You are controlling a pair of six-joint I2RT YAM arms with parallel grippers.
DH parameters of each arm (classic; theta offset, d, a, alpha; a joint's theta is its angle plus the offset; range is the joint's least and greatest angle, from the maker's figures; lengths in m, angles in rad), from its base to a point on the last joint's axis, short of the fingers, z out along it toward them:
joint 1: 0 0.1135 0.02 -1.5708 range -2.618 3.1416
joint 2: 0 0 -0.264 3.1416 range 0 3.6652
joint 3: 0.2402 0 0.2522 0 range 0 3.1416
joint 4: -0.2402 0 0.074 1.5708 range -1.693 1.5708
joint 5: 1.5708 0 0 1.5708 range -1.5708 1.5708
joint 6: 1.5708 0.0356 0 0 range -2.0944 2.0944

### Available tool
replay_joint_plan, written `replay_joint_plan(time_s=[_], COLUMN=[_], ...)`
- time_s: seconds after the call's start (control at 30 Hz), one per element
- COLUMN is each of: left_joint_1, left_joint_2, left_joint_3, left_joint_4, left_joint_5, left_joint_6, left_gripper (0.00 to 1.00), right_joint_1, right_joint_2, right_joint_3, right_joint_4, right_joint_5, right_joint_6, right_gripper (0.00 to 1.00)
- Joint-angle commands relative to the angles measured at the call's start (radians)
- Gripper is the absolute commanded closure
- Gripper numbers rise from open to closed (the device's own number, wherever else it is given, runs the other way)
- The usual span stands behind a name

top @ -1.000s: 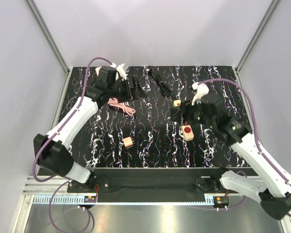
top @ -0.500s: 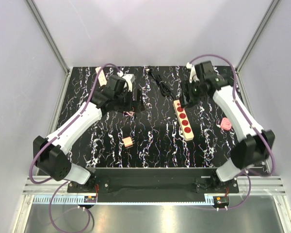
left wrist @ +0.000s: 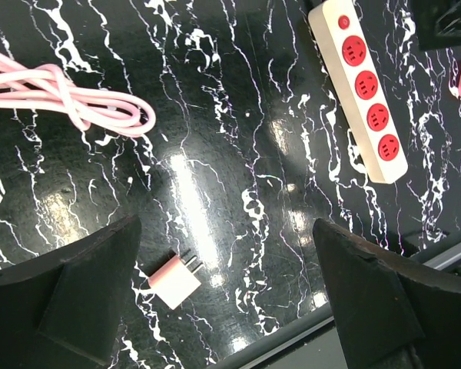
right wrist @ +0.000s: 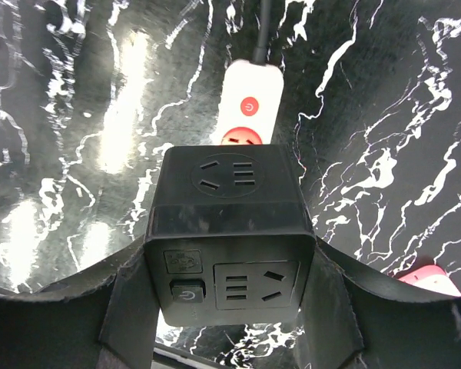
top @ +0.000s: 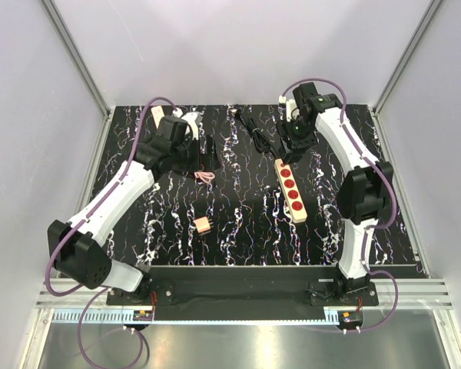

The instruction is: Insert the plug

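Note:
My right gripper (right wrist: 230, 288) is shut on a black cube plug (right wrist: 230, 223) with sockets on its faces. It hangs over the far, switch end of the white power strip (right wrist: 250, 96) with red sockets. From above, the right gripper (top: 290, 144) sits at the far end of that strip (top: 293, 192). A small pink plug (left wrist: 174, 280) lies flat on the black marble table, prongs pointing up right, also seen as the pink plug (top: 203, 224) near the front. My left gripper (left wrist: 227, 296) is wide open and empty, above the table behind the plug; the left gripper (top: 209, 152) is at the back left.
A coiled pink cable (left wrist: 69, 100) lies beside the left gripper, the same pink cable (top: 204, 177) from above. The strip's black cord (top: 253, 132) runs to the back. A pink item (right wrist: 434, 280) lies right of the strip. The table's front edge (left wrist: 330, 334) is near.
My right arm has swung from the strip's middle to its far end, carrying the black cube. My left gripper has shifted slightly left and toward the front, staying open.

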State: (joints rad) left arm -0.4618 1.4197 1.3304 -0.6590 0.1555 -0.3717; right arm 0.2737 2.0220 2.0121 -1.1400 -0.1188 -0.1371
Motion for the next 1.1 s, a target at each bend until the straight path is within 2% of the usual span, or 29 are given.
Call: replay_joint_plan(time_s=[0.0,0.57,1.07], left_joint_1=[0.015,0.074,0.084], left_joint_2=[-0.036,-0.004,0.005], left_joint_3=[-0.008,-0.026,-0.034], left_joint_4=[0.036,0.062,0.071], left_joint_5=[0.024,0.16,0.173], left_joint_6=[-0.009,-0.053,-0.053], left_gripper=[0.01,0.01,0.01], right_joint_1=[-0.007,-0.013,-0.013], right_joint_2=[0.043,0.148,0.176], right_joint_3=[0.03,-0.009,0.02], right_joint_4=[-0.05,-0.041,-0.029], right_joint_5=[-0.024,-0.05,-0.068], right_joint_6=[-0.048,-0.079,-0.072], right_gripper=[1.0,1.0,1.0])
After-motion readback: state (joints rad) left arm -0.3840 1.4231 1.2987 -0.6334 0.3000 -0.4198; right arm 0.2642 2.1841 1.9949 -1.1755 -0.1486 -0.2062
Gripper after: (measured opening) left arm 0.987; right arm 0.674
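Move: The right gripper already holds the black cube plug; the power strip's first socket, beside its switch, lies almost straight below that hand, about 13 cm down. The strip's last socket is some 11 cm back and 4 cm right of the hand; the black cable coil is about 10 cm ahead and 8 cm left, and the pink plug roughly 22 cm right and 8 cm back. From the left hand, the first socket lies about 22 cm right, 1 cm ahead and 19 cm down. Lower the right gripper about 7 cm onto its approach over the switch end of the power strip, quickly at first, then easing to a stop close above the first socket. While sinking, tip the fingers back some 10 degrees so they point more nearly straight down, and keep the closed hold on the black cube plug. ##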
